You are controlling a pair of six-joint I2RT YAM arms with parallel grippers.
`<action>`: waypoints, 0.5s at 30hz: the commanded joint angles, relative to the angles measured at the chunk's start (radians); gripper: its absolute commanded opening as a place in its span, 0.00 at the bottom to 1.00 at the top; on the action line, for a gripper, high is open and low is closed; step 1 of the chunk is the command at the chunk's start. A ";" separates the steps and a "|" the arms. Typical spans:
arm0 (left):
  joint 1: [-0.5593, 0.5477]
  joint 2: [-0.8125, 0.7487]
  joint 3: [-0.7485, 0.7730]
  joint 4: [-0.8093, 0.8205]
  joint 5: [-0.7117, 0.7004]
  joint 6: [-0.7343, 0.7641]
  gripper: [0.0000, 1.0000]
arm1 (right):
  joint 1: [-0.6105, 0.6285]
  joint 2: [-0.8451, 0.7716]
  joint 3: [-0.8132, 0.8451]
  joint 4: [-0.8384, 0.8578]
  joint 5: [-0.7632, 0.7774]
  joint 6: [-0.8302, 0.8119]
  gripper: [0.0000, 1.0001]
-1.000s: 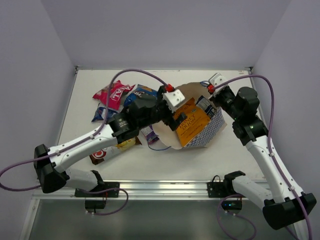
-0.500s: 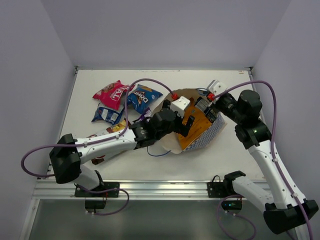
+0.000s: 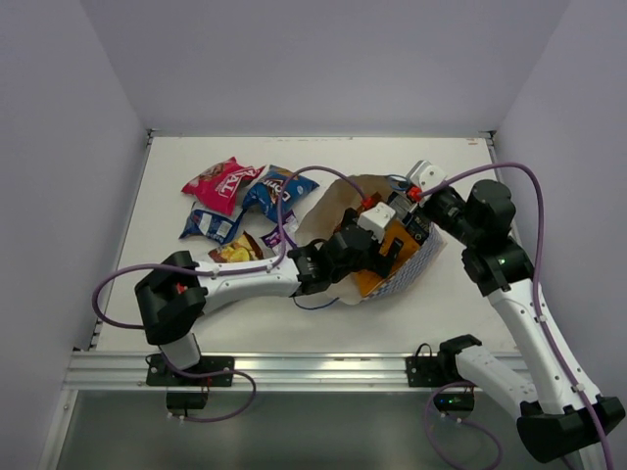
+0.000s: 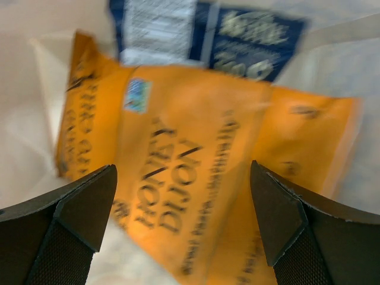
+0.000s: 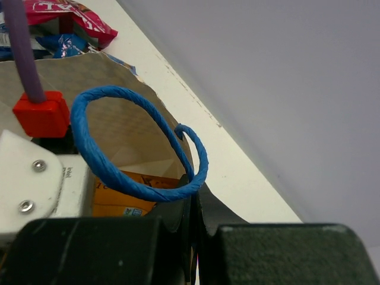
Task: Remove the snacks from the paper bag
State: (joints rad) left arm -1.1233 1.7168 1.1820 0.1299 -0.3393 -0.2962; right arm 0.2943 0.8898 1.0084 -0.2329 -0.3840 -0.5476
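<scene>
The paper bag (image 3: 419,257), blue-and-white checkered with a cream inside (image 5: 127,124), lies tipped with its mouth to the left. My right gripper (image 3: 409,204) (image 5: 196,217) is shut on its far rim beside the blue cord handle (image 5: 133,181). My left gripper (image 3: 384,253) (image 4: 184,219) is inside the bag, open, its fingers (image 4: 68,222) either side of an orange snack packet (image 4: 190,160) without touching it. A dark blue packet (image 4: 255,44) lies behind. Outside the bag lie pink-red (image 3: 220,183), blue (image 3: 279,191) and blue-white (image 3: 211,225) packets.
A purple packet (image 3: 275,237) and a yellowish one (image 3: 235,254) lie just beside the left forearm (image 3: 245,279). Purple cables loop over both arms. Walls close the table at the left, back and right. The left wrist's white housing (image 5: 32,178) covers a small part of the bag's mouth.
The left arm has stretched to the right and pushed its open gripper deeper into the bag, uncovering packets on the left. The right gripper has kept its hold on the rim.
</scene>
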 commanded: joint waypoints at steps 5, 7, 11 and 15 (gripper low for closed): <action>-0.061 0.023 0.028 0.140 -0.049 0.011 1.00 | 0.000 -0.006 -0.010 0.029 0.013 0.015 0.00; -0.063 0.068 0.041 0.120 -0.098 0.005 1.00 | 0.000 -0.003 -0.005 0.026 0.013 0.018 0.00; -0.063 0.144 0.077 0.059 -0.167 -0.015 1.00 | 0.000 -0.009 -0.010 0.027 0.020 0.021 0.00; -0.061 0.194 0.108 0.022 -0.271 -0.021 1.00 | 0.000 -0.008 -0.024 0.030 0.023 0.026 0.00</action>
State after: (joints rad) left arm -1.1862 1.8915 1.2427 0.1837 -0.4713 -0.2977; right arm 0.2943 0.8894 0.9955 -0.2264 -0.3801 -0.5385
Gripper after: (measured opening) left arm 0.997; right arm 0.026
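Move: Inside the tipped paper bag, the orange snack bag's middle lies about 8 cm below the left hand's open fingers, roughly 1 cm ahead and 1 cm to the right. The navy packet is some 6 cm ahead, 7 cm right and 6 cm below that hand; the purple packet outside is about 22 cm left, 2 cm ahead and 15 cm down. From the right hand, the orange bag lies some 5 cm back, 3 cm left and 25 cm below. Backing off about 2 cm with a small lift and a shift to the right, the left hand then dips some 6 cm down towards the orange snack bag inside the paper bag, easing forward again as it sinks. Its fingers stay wide open and the wrist hardly turns. The right hand holds its place, still pinching the paper bag's rim; whether the left fingers touch the orange bag can't be seen. ##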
